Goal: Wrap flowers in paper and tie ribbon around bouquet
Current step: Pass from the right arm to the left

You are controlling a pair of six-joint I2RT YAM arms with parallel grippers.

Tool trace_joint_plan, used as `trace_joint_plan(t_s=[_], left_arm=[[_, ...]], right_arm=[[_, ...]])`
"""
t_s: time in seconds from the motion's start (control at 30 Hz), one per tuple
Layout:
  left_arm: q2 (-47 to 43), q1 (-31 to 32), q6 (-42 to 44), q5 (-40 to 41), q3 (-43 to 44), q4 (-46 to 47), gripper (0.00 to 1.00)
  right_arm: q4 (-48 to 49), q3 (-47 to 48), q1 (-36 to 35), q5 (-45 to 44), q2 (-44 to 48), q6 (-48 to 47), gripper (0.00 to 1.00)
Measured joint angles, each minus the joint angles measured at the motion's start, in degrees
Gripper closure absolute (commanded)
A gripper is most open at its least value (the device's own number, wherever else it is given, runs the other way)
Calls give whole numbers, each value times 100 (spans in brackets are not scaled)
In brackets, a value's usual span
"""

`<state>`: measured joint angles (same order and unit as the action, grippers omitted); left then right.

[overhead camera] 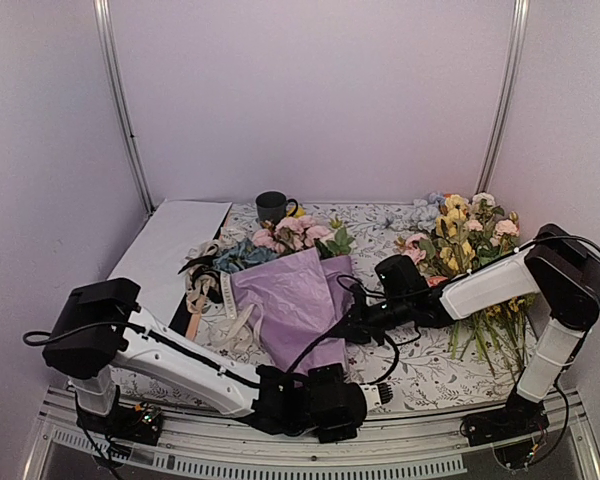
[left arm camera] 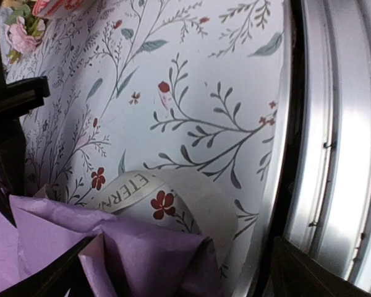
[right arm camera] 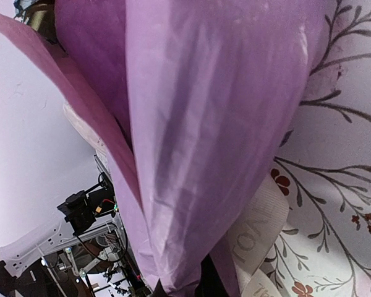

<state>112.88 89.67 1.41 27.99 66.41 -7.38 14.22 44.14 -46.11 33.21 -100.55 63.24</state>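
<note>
The bouquet lies on the floral cloth as a cone of lilac paper (overhead camera: 292,300), with the pink, blue and yellow flowers (overhead camera: 285,237) at its far, wide end. A cream ribbon (overhead camera: 227,312) trails off to the cone's left. Its printed length (left arm camera: 195,193) curls out from under the paper's narrow end (left arm camera: 142,253). My left gripper (overhead camera: 355,392) sits at the near table edge by that narrow end. In the left wrist view it (left arm camera: 179,281) is open, with paper between the spread fingers. My right gripper (overhead camera: 345,325) is shut on the paper's right edge. Paper (right arm camera: 198,136) fills the right wrist view, ribbon (right arm camera: 260,232) beside it.
A black mug (overhead camera: 274,205) stands at the back. Loose long-stemmed flowers (overhead camera: 470,240) are piled at the right, under the right arm. A flat white sheet (overhead camera: 175,250) and a coiled tan-and-dark ribbon bundle (overhead camera: 200,275) lie at the left. The metal table rail (left arm camera: 334,154) runs close beside my left gripper.
</note>
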Motion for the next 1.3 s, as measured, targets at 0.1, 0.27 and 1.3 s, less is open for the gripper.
trace_joint_plan(t_s=[0.1, 0.27, 1.3], left_arm=[[157, 98, -131, 516, 39, -127, 8], [-205, 306, -363, 909, -254, -173, 7], [-986, 450, 872, 1141, -2009, 1558, 70]], right_arm=[[90, -15, -55, -57, 0, 144, 100], [166, -35, -144, -142, 33, 306, 100], [433, -35, -459, -317, 31, 686, 100]])
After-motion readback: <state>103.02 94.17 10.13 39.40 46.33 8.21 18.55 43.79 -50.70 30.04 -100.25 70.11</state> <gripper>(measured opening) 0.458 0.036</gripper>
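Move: The lower end of the purple paper wrap is about 4 cm left of the left hand and 1 cm ahead, roughly level with it. The right gripper pinching the wrap is some 11 cm ahead of the left hand and a little higher, while the gathered ribbon lies around 22 cm left and 12 cm ahead, lower down. From the right hand, that lower end lies about 10 cm back, 3 cm left and 3 cm lower. The wrap's lower end is met by the left hand, which shifts about 6 cm left, swinging back some 3 cm and rising slightly, then sinks and eases forward again while its wide-open fingers close to about half around the paper. Its fingers tip up some 10 degrees. The right hand keeps its pinch and draws the wrap about 2 cm left and slightly back. ##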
